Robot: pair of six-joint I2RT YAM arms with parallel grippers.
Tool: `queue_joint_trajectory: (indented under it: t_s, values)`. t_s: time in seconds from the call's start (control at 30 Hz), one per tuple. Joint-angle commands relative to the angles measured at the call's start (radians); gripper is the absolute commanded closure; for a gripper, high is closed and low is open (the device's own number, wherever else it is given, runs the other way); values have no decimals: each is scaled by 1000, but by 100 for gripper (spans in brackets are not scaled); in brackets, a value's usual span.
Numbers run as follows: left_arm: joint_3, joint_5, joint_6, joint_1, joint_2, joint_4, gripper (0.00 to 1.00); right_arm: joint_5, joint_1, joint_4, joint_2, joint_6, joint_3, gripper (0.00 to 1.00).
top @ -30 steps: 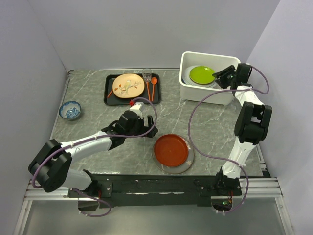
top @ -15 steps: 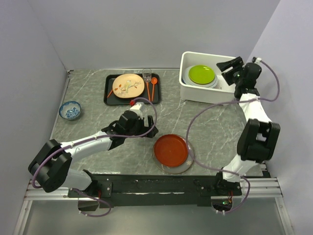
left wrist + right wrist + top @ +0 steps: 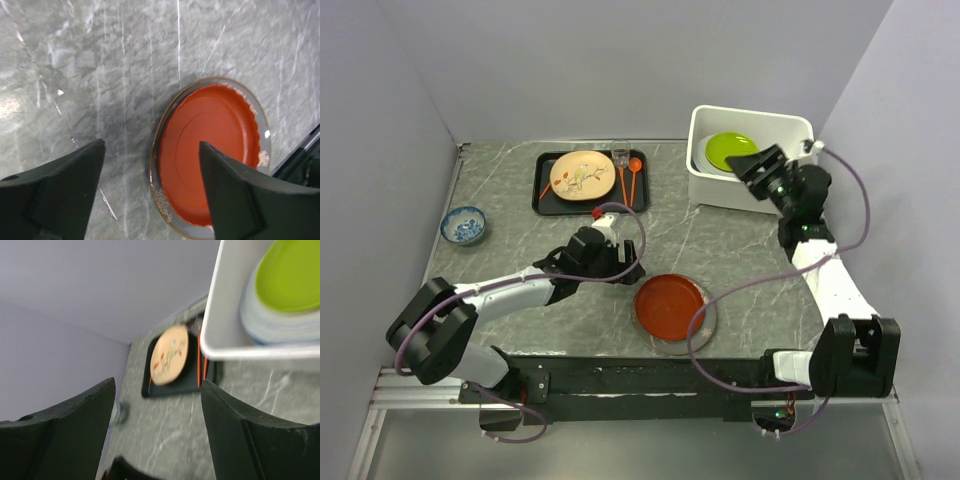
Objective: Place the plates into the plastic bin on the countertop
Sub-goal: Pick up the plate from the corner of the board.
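Observation:
A red-brown plate [image 3: 670, 305] lies near the front of the countertop [image 3: 520, 270], stacked on a plate with a gold-patterned rim [image 3: 164, 206]. My left gripper [image 3: 620, 268] hovers open just left of it. In the left wrist view, that gripper [image 3: 150, 167] straddles the stack's left rim, with one finger over the red plate [image 3: 212, 150]. The white plastic bin [image 3: 720, 190] holds a lime green plate [image 3: 730, 150] on pale plates [image 3: 270, 325]. My right gripper [image 3: 757, 166] is open and empty above the bin's front wall. A cream floral plate [image 3: 582, 175] lies on a black tray.
The black tray [image 3: 545, 195] at the back also carries orange utensils [image 3: 632, 175] and a clear glass [image 3: 619, 153]. A small blue-patterned bowl [image 3: 463, 224] sits at the far left. Walls close in the left, back and right sides.
My right arm has pulled back out of the bin and risen over its front wall. My left gripper has edged slightly toward the red-brown plate.

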State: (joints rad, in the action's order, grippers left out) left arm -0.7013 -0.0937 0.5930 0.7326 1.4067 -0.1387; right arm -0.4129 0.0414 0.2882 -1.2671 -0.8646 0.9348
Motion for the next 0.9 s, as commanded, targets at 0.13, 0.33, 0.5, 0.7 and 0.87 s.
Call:
queue_joint_trajectory:
  t_s: [0.13,0.33,0.5,0.7,0.87]
  values:
    - [8,-90,-1,1,72,-85,31,-26,-107,23,181,18,-215,24]
    - [8,-118,19,10,109,-105,43,-21,-133,54,279,-20,-373,24]
    - [-13,-117,27,44,140,-108,46,-20,-138,66,322,-34,-452,24]
    - [-56,-84,16,77,187,-71,52,-24,-140,117,356,-68,-519,24]
    - [-63,-71,14,82,186,-61,76,-38,-140,85,364,-53,-501,24]
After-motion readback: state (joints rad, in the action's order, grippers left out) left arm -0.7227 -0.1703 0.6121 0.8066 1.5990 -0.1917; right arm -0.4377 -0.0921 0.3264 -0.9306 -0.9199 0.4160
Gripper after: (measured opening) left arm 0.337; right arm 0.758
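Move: From the left hand, the red plate's middle lies about 9 cm back and 9 cm to the right, some 7 cm lower. The glass plate under it is centred about 1 cm farther back and right, and the black tray sits roughly 19 cm ahead and 9 cm to the left. From the right hand, the red plate is about 24 cm back, 16 cm left and 27 cm below, with the bin about 10 cm ahead, 2 cm right and 22 cm lower. Sinking about 5 cm while easing some 3 cm back and 3 cm right, the left hand comes down to the far-left rim of the red plate, its fingers narrowing from well open to about a third, one pad outside the rim, the other inside. The empty right hand draws 11 cm back from the bin and 11 cm down, drifting 5 cm left towards the red plate, fingers still open, then slows. ##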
